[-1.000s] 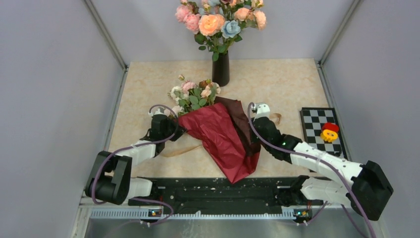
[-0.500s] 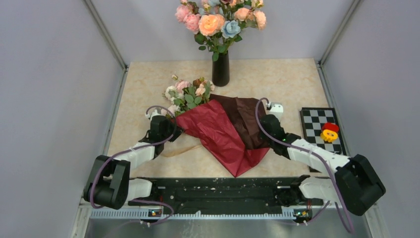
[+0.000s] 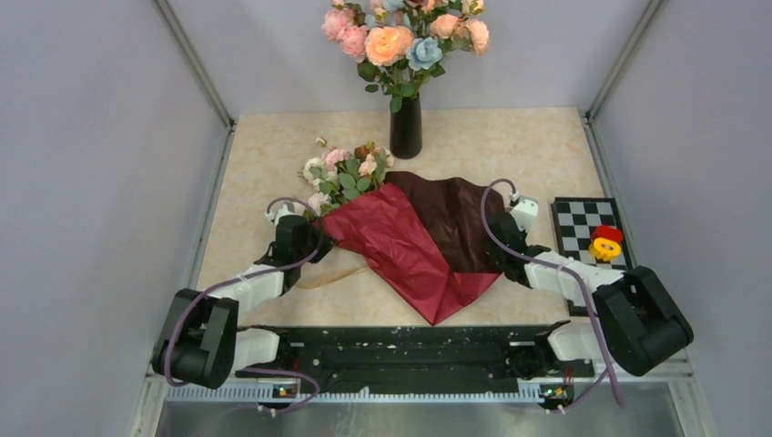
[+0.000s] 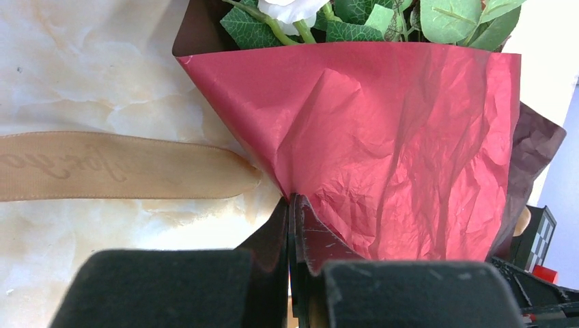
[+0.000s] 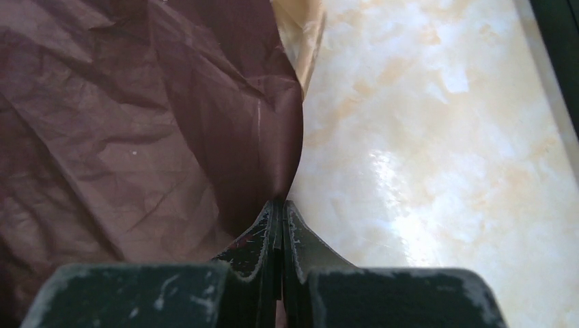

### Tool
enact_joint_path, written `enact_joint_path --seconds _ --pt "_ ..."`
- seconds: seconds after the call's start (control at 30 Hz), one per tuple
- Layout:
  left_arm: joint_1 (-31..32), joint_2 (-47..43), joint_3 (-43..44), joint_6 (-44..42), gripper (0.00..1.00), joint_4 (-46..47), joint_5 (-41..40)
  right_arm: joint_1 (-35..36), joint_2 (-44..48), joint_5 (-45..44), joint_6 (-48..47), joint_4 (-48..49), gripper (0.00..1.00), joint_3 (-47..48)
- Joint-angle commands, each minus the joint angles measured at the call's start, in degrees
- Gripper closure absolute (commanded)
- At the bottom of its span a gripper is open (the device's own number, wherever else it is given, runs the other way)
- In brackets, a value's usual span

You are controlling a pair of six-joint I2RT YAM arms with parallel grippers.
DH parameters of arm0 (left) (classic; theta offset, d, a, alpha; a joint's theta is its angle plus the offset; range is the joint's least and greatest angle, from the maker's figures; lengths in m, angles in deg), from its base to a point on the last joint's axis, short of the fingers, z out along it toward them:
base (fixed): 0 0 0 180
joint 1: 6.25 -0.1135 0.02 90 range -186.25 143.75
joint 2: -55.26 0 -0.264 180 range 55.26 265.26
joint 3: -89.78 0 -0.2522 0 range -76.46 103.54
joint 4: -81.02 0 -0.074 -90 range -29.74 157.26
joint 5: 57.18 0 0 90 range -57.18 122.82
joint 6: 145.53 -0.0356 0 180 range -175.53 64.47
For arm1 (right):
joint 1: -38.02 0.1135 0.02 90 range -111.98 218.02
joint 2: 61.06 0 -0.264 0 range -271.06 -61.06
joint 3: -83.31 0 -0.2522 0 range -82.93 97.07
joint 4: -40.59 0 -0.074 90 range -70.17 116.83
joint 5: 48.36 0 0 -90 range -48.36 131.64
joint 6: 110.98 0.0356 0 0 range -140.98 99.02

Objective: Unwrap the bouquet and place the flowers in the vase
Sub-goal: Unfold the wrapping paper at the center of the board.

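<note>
The bouquet's paper (image 3: 414, 241) lies spread across the table's middle, its left half red (image 4: 403, 137) and its right half dark maroon (image 5: 123, 116). The flowers (image 3: 350, 173), small cream and pink roses with green leaves, stick out of its upper left end. My left gripper (image 3: 319, 238) is shut on the red paper's left edge (image 4: 291, 198). At the paper's right end, my right gripper (image 3: 502, 238) is shut on the maroon edge (image 5: 278, 201). The black vase (image 3: 405, 126) stands behind, holding larger bright blooms (image 3: 401, 36).
A loose tan ribbon (image 4: 116, 166) lies on the marble top (image 3: 510, 155) left of the paper, also seen from above (image 3: 341, 273). A checkered board (image 3: 583, 237) with a red and yellow piece (image 3: 605, 242) sits at the right edge. Grey walls close in both sides.
My right gripper has pulled the maroon edge rightward, spreading the paper wide and flat. The flowers shifted slightly left. My left gripper has barely moved.
</note>
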Motion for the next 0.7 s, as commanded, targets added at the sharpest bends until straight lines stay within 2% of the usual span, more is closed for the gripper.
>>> enact_joint_path --seconds 0.0,0.07,0.1,0.17,0.2,0.27,0.53,0.6,0.67 --pt "-0.01 -1.94 -1.04 -0.10 1.00 0.74 -0.99 -2.40 2.56 -1.44 5.39 3.38 1.00 -3.41" --pt "-0.01 -2.12 -1.06 -0.37 1.00 0.79 -0.73 -3.48 3.35 0.48 5.43 3.77 1.00 -3.97" --pt "-0.01 -2.06 -0.94 -0.74 1.00 0.80 -0.46 -3.86 3.60 1.43 5.06 3.77 0.88 -3.89" --pt "-0.01 -2.05 -0.80 -1.26 1.00 0.81 0.00 -4.16 4.51 1.90 4.55 3.02 0.56 -3.45" --pt "-0.01 -2.15 -0.80 -1.39 1.00 0.81 0.20 -4.17 5.34 1.89 4.36 2.83 0.44 -3.54" --pt "-0.01 -2.26 -0.72 -1.63 1.00 0.95 0.74 -4.17 8.22 2.65 2.96 3.35 0.33 -4.04" --pt "-0.01 -2.64 -0.41 -2.03 1.00 0.46 2.34 -4.08 24.73 8.70 -6.88 6.18 0.29 -5.09" --pt "-0.01 -2.43 -0.34 -2.03 1.00 0.56 2.58 -4.08 24.80 13.99 -10.53 7.03 0.30 -3.80" --pt "-0.01 -2.16 -0.27 -1.95 1.00 0.71 2.84 -4.07 22.83 24.29 -12.92 7.73 0.33 -1.66"
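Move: The right hand still pinches the wrapping paper's loose right edge, some 3 cm above the board; the paper's middle lies about 17 cm to its left and 3 cm ahead. A ribbon end pokes out about 9 cm ahead and 1 cm right of that hand, while the checkered board sits level with it, some 22 cm right. From the left hand, which holds the opposite edge, the paper's middle is about 17 cm right and 1 cm ahead. Still pinching the dark-lined edge of the wrapping paper, the right hand draws it about 2 cm right, a little back and down to the board, then opens wide and lets go. It then rises about 11 cm from that low point, fingertips tilting up some 20 degrees, drifting slightly left and forward at the end. The left hand stays put, shut on its edge. ##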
